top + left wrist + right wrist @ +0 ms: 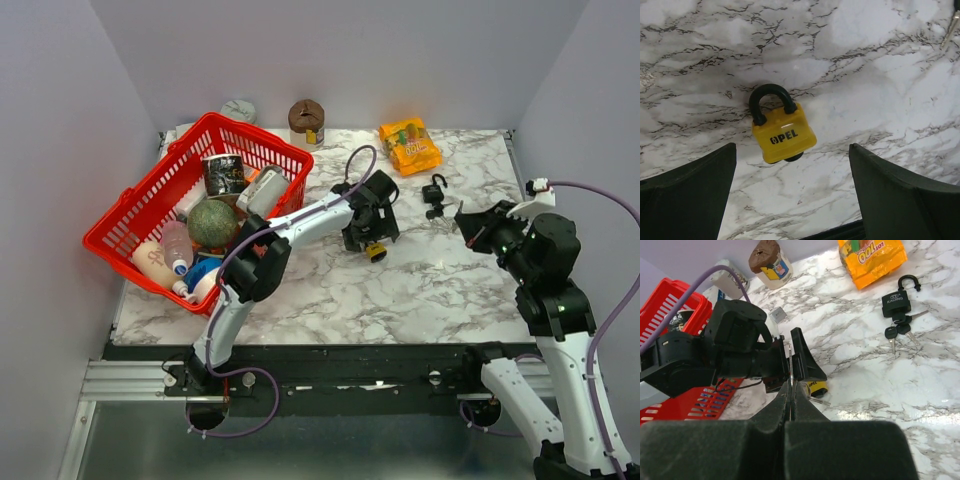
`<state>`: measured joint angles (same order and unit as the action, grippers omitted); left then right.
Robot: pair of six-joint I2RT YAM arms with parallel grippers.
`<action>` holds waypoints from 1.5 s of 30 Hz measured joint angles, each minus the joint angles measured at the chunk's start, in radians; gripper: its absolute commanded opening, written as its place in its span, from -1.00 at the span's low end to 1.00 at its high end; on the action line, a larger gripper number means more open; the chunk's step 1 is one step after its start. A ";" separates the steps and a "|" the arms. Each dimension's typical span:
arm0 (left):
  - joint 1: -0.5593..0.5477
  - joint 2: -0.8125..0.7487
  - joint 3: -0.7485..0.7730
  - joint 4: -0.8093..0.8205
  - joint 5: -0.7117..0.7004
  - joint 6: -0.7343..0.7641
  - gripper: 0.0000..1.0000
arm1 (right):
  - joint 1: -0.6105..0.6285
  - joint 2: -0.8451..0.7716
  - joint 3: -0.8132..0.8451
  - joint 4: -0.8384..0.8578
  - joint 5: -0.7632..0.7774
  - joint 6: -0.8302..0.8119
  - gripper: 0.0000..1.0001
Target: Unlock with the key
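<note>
A yellow padlock (784, 136) with a black shackle lies flat on the marble table (880, 75); it also shows under the left arm's head as the padlock (376, 252). My left gripper (792, 147) hangs just above it, fingers wide open on either side, touching nothing. My right gripper (791, 385) is shut on a key (789, 357), whose thin metal blade sticks up past the fingertips, with a ring and a second key dangling beside it. The right gripper (463, 218) is held off to the right of the padlock, pointing toward it.
A black padlock (434, 195) with its own keys (900, 332) lies at the back right. An orange snack bag (410, 145) and a brown-lidded jar (307, 120) stand at the far edge. A red basket (130, 215) full of items fills the left side.
</note>
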<state>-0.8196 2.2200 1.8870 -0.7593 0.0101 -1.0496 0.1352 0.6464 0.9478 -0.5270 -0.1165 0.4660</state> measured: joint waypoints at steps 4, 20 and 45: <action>0.000 0.043 0.008 -0.011 -0.003 -0.066 0.88 | 0.000 -0.010 -0.003 0.000 0.000 -0.005 -0.99; 0.002 0.097 0.063 -0.056 -0.010 -0.107 0.49 | 0.000 -0.031 -0.011 0.001 0.000 -0.022 -0.99; -0.014 0.054 0.023 -0.035 0.010 0.016 -1.00 | 0.000 0.034 -0.025 0.000 -0.160 -0.156 -0.99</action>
<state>-0.8337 2.2742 1.9102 -0.7948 0.0200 -1.0332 0.1352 0.6804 0.9226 -0.5266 -0.2768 0.3096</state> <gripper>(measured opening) 0.523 0.013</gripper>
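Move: The yellow padlock lies directly beneath the left hand, about 4 cm down, between its open fingers. From that hand the black padlock is roughly 14 cm ahead and 14 cm to the right, with its spare keys about 9 cm ahead and 14 cm right, both some 5 cm lower. From the right hand the yellow padlock is around 18 cm left, 8 cm ahead and 28 cm down. Straight down about 3 cm, the left hand settles its wide-open fingers either side of the yellow padlock, then closes them to half open, pinching its body by the sides. Still gripping, it starts back up a little over 1 cm, easing slightly back. The right hand keeps its grip on the key, then late on swings some 2 cm left and 2 cm down towards the padlock, turning about 10 degrees counter-clockwise. ##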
